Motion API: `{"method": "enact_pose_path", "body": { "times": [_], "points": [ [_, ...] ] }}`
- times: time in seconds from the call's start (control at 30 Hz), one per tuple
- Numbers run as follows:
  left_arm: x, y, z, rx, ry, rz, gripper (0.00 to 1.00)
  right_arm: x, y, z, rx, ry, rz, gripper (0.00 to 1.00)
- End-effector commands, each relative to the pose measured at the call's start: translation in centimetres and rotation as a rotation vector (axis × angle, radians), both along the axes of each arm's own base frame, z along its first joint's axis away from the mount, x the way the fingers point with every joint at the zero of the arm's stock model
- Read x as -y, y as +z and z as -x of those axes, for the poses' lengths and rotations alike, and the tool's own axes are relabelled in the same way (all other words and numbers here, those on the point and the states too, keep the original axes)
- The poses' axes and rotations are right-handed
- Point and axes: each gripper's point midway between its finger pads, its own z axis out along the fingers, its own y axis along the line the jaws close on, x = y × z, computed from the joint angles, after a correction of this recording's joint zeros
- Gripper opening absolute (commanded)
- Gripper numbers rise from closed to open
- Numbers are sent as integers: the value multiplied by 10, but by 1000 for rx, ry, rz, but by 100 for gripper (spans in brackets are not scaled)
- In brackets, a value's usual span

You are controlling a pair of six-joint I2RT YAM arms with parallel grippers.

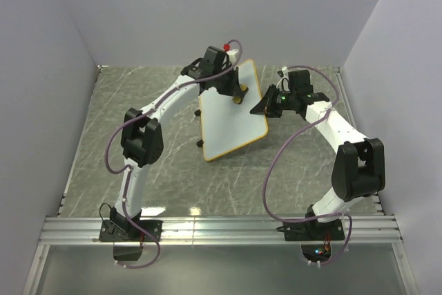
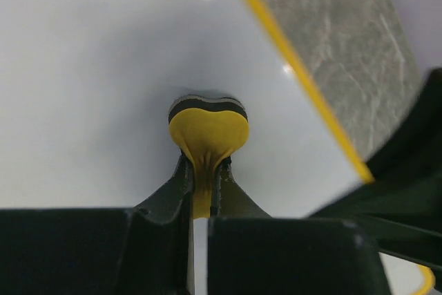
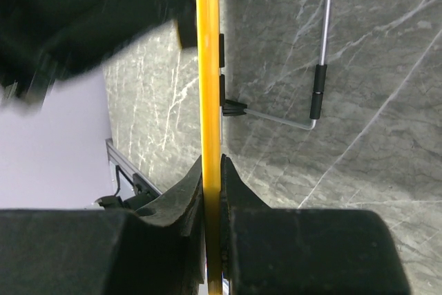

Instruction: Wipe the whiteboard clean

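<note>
The whiteboard (image 1: 231, 119), white with a thin orange-yellow frame, is held tilted above the grey table. My right gripper (image 1: 263, 107) is shut on its right edge. In the right wrist view that edge (image 3: 208, 67) runs straight up between the gripper's (image 3: 213, 167) black fingers. My left gripper (image 2: 202, 164) is shut on the stem of a small yellow eraser (image 2: 208, 129). The eraser's dark felt face presses on the white surface (image 2: 97, 67) near the board's upper part (image 1: 235, 81). No marks show on the visible surface.
The board's wire stand (image 3: 315, 91) folds out behind it over the grey marble tabletop (image 1: 124, 108). Pale walls close in the left, back and right. An aluminium rail (image 1: 221, 226) carrying both arm bases runs along the near edge.
</note>
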Motion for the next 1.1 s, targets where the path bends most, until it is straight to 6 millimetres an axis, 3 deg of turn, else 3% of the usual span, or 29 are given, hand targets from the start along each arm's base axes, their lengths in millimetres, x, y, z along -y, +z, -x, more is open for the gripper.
{"method": "enact_pose_path", "body": {
  "times": [0.0,0.23,0.33,0.37,0.43,0.47,0.53,0.57,0.63,0.77,0.87,0.97,1.07],
  "points": [
    [43,21,51,2,-171,43,0,-11,-37,47,-138,133,81,0],
    [30,13,35,1,-58,-8,0,-10,-36,47,-134,129,81,0],
    [-1,-1,19,-53,53,-9,0,-10,-35,48,-130,126,78,0],
    [-14,-21,20,-111,83,-24,0,-10,-34,48,-130,124,73,0],
    [-48,-38,10,-187,163,-23,0,-10,-34,49,-129,120,68,0],
    [-60,-59,19,-233,170,-51,0,-12,-34,50,-131,121,62,0],
    [-74,-63,27,-230,176,-71,0,-12,-34,49,-131,118,57,0],
    [-75,-77,43,-257,139,-75,0,-13,-33,50,-132,120,54,0],
    [-75,-83,72,-287,87,-67,0,-13,-32,48,-130,117,50,0],
    [-54,-76,126,-275,-62,-45,0,-14,-33,47,-135,121,48,0],
    [-29,-60,166,-271,-168,7,0,-15,-34,45,-140,128,46,0],
    [-12,-33,183,-248,-209,95,0,-16,-34,43,-142,138,50,0],
    [-2,-18,183,-233,-201,134,0,-17,-35,41,-145,143,50,0]
  ]
}}
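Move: The left hand holds the eraser on the slanted whiteboard's far half. The middle of the whiteboard's near edge lies about 18 cm back, 1 cm left and some 5 cm lower. The right gripper is about 5 cm back, 6 cm right and 3 cm higher; the near black clip is roughly 18 cm back, 13 cm left and 13 cm lower. From the right hand, that near edge's middle is about 12 cm back, 7 cm left and 9 cm lower. Finishing a short stroke back, right and up-slope, the left arm sweeps the still-pinched eraser left and down the whiteboard's face, some 12 cm each, then curves back and up to the right, ending about 16 cm nearer the base, by the near edge. The hand tips down up to 15 degrees; the right fingers stay still, keeping hold of the right edge. ##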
